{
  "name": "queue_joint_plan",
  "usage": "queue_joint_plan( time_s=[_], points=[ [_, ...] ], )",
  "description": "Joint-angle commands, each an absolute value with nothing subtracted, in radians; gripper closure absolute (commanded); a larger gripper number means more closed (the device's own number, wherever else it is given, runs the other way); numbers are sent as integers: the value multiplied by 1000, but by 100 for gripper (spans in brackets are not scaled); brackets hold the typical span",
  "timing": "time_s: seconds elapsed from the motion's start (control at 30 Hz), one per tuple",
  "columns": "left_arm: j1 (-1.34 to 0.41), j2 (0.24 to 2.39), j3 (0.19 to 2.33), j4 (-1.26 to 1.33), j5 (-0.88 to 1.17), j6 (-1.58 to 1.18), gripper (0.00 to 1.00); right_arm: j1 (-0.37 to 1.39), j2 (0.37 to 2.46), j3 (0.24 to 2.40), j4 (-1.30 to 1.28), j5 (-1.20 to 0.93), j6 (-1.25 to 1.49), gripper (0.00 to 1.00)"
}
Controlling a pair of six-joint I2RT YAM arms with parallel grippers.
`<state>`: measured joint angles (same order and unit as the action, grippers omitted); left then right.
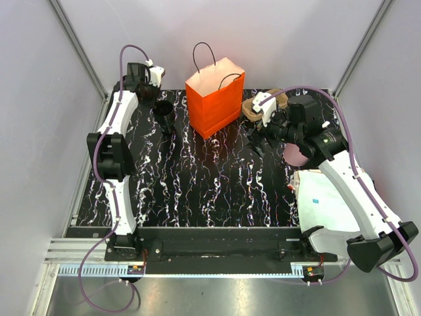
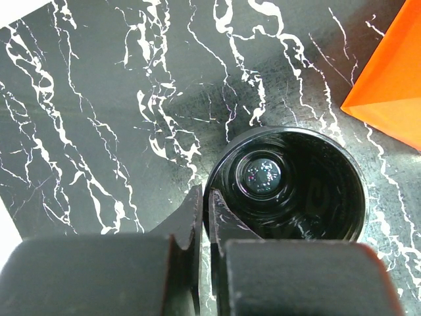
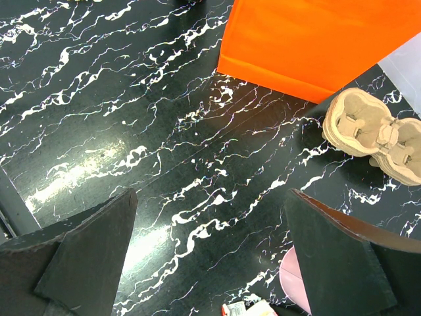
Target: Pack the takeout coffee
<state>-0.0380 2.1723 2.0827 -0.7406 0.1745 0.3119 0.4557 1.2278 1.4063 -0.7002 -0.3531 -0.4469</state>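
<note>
The takeout coffee is a small black cup standing on the marbled table, and in the left wrist view I look straight down into it. My left gripper is shut on its near-left rim, one finger inside the cup and one outside. From above, the cup stands left of the orange paper bag, with the left gripper reaching it from the back left. My right gripper hangs open over bare table with nothing between its fingers. It sits right of the bag.
A brown pulp cup tray lies at the back right beside the bag. A pink cup stands just under the right gripper's right finger. White packaging lies at the right edge. The bag's corner is close to the cup's right.
</note>
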Motion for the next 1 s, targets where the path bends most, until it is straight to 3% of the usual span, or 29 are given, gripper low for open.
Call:
queue_joint_plan(
  time_s=[0.0, 0.23, 0.47, 0.53, 0.57, 0.63, 0.97],
  points=[
    [-34, 2120, 2140, -726, 176, 308, 93, 462, 1204, 1413, -666, -364, -436, 1],
    [-32, 2115, 2141, -730, 173, 313, 77, 462, 1201, 1408, -669, -364, -439, 1],
    [-34, 2117, 2146, -733, 164, 314, 74, 460, 1201, 1407, -670, -365, -437, 1],
    [-32, 2117, 2154, -733, 163, 313, 68, 460, 1200, 1405, -669, -367, -437, 1],
    [-31, 2117, 2158, -733, 158, 313, 59, 460, 1200, 1405, -669, -368, -437, 1],
    [-31, 2118, 2164, -733, 155, 310, 56, 460, 1200, 1404, -669, -371, -436, 1],
    [-31, 2126, 2151, -733, 150, 322, 59, 460, 1195, 1401, -670, -376, -436, 1]
  ],
)
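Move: The black cup's middle lies some 4 cm to the left hand's right and about 6 cm below it, neither ahead nor back; the shut fingers are on its left rim. The orange bag stands roughly 20 cm to the right of the cup and 3 cm farther out, the cup carriers about 18 cm beyond the bag to the right and 5 cm farther out. From the right hand the cup is some 31 cm left, 25 cm ahead and 22 cm below. The left fingers, shut on the near-left part of the black cup's rim, spread in two steps to a bit under half open and let go of the wall, one finger left outside the rim and the other over the cup's mouth. Meanwhile the hand stays almost in place above the left rim, easing straight up by about 1.5 cm, most of it with the second step, and the wrist keeps its slant. ##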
